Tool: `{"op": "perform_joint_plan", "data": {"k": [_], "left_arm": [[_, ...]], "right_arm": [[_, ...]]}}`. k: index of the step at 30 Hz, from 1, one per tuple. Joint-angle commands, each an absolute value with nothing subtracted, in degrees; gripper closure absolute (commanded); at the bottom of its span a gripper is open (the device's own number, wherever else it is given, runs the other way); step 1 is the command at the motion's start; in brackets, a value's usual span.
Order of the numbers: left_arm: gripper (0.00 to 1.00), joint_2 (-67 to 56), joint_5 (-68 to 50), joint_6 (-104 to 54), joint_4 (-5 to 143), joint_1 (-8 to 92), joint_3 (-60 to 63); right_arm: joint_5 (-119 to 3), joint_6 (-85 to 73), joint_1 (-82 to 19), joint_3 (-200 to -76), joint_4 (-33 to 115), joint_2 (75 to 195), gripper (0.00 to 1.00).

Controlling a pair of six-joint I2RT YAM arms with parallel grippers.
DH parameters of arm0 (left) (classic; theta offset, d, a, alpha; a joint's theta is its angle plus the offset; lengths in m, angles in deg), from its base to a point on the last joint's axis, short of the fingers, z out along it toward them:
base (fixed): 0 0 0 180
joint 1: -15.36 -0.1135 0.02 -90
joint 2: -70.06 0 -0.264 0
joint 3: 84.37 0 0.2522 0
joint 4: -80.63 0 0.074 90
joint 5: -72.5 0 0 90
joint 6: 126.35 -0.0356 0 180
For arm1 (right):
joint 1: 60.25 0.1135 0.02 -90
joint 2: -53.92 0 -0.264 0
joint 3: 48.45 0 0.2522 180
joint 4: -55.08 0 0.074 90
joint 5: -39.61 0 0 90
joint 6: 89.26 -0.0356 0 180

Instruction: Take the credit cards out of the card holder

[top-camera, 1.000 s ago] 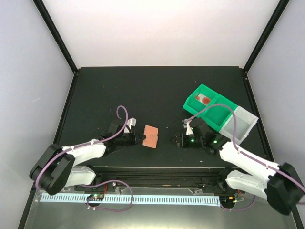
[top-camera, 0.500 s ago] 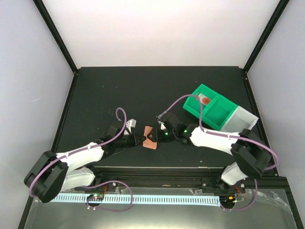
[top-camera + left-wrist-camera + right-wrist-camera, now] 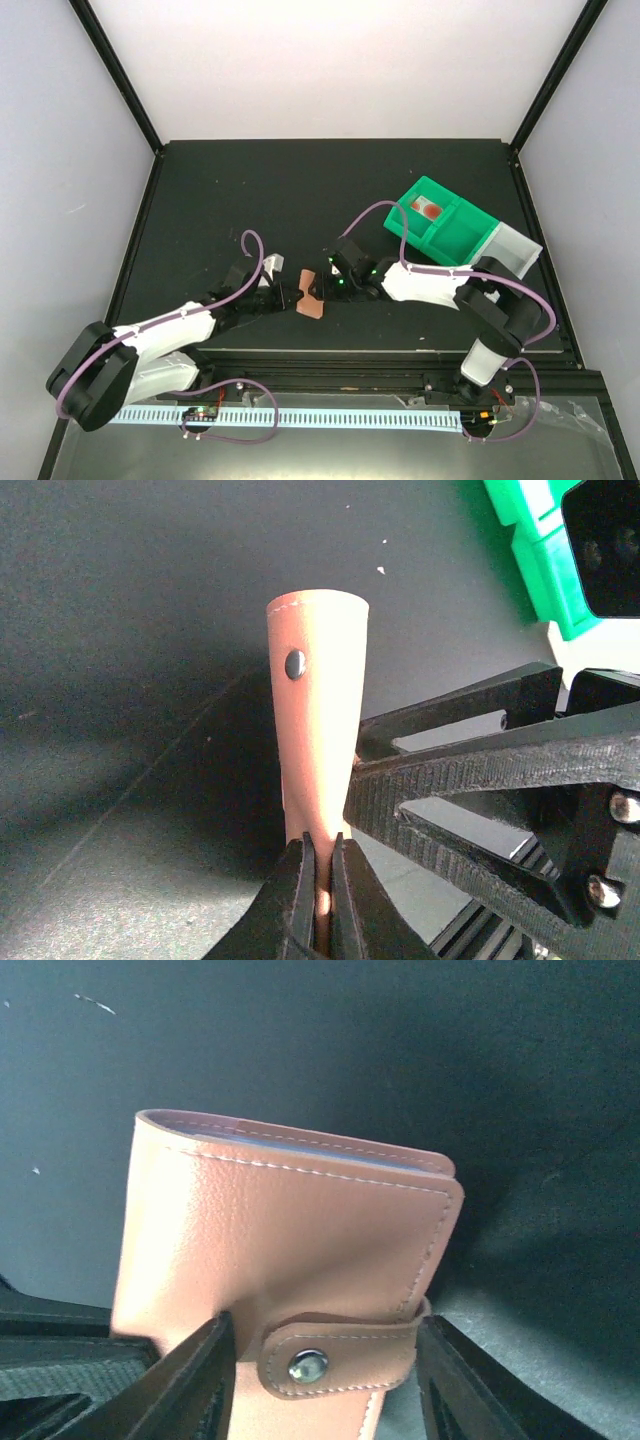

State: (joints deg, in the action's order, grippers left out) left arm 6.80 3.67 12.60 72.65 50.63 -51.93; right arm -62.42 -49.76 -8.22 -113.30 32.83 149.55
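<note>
The card holder, a salmon-pink snap wallet, is held roughly flat, face up, between both arms. My left gripper is shut on its left edge, and the holder sticks out from the jaws. My right gripper is open, its fingers straddling the snapped tab on the holder's face. From above, the left gripper and right gripper meet at the holder from opposite sides. The holder is shut, with the credit cards hidden inside.
A green compartment bin with a clear section sits at the right rear, a reddish item in one cell. Its corner shows in the left wrist view. The table's front rail runs level with the arms' bases.
My right arm has swung left from beside the bin to the holder. The left gripper still holds the holder roughly flat, face up.
</note>
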Motion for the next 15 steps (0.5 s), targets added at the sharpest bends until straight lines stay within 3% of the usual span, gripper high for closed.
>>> {"op": "perform_joint_plan", "data": {"k": [1,7,15], "left_arm": [[0.98,6.51,4.64,11.03,75.29,51.02,-50.11],[0.99,6.26,4.61,10.54,74.6,51.1,-49.85],[0.98,7.11,3.68,9.59,73.82,51.09,-50.26]], "right_arm": [[-59.54,-49.89,-8.17,-113.93,30.85,151.83,0.51],[-57.65,-48.03,-8.13,-113.35,30.39,152.38,0.62],[-57.45,-46.54,-8.18,-110.57,31.66,152.27,0.85]]}}
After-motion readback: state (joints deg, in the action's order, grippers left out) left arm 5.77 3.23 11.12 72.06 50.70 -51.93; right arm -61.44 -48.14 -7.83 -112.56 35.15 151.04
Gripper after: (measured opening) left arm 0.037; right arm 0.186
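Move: Close beside the right fingers, about 1 cm below their midpoint, lies the snap tab of the card holder, still held upright by the left hand. The green box stands some 25 cm to the right hand's right and 17 cm farther out, about 4 cm lower. From the left hand, the snap tab lies about 4 cm to its right, level with it fore and aft, and roughly 3 cm down. Sinking about 1 cm onto the card holder's snap tab and then staying nearly in place, the right hand closes its fingers from about half open to a fifth, one fingertip on each side of the snap, to nip the tab. The left hand keeps its shut grip on the holder's edge, easing down less than 1 cm. ##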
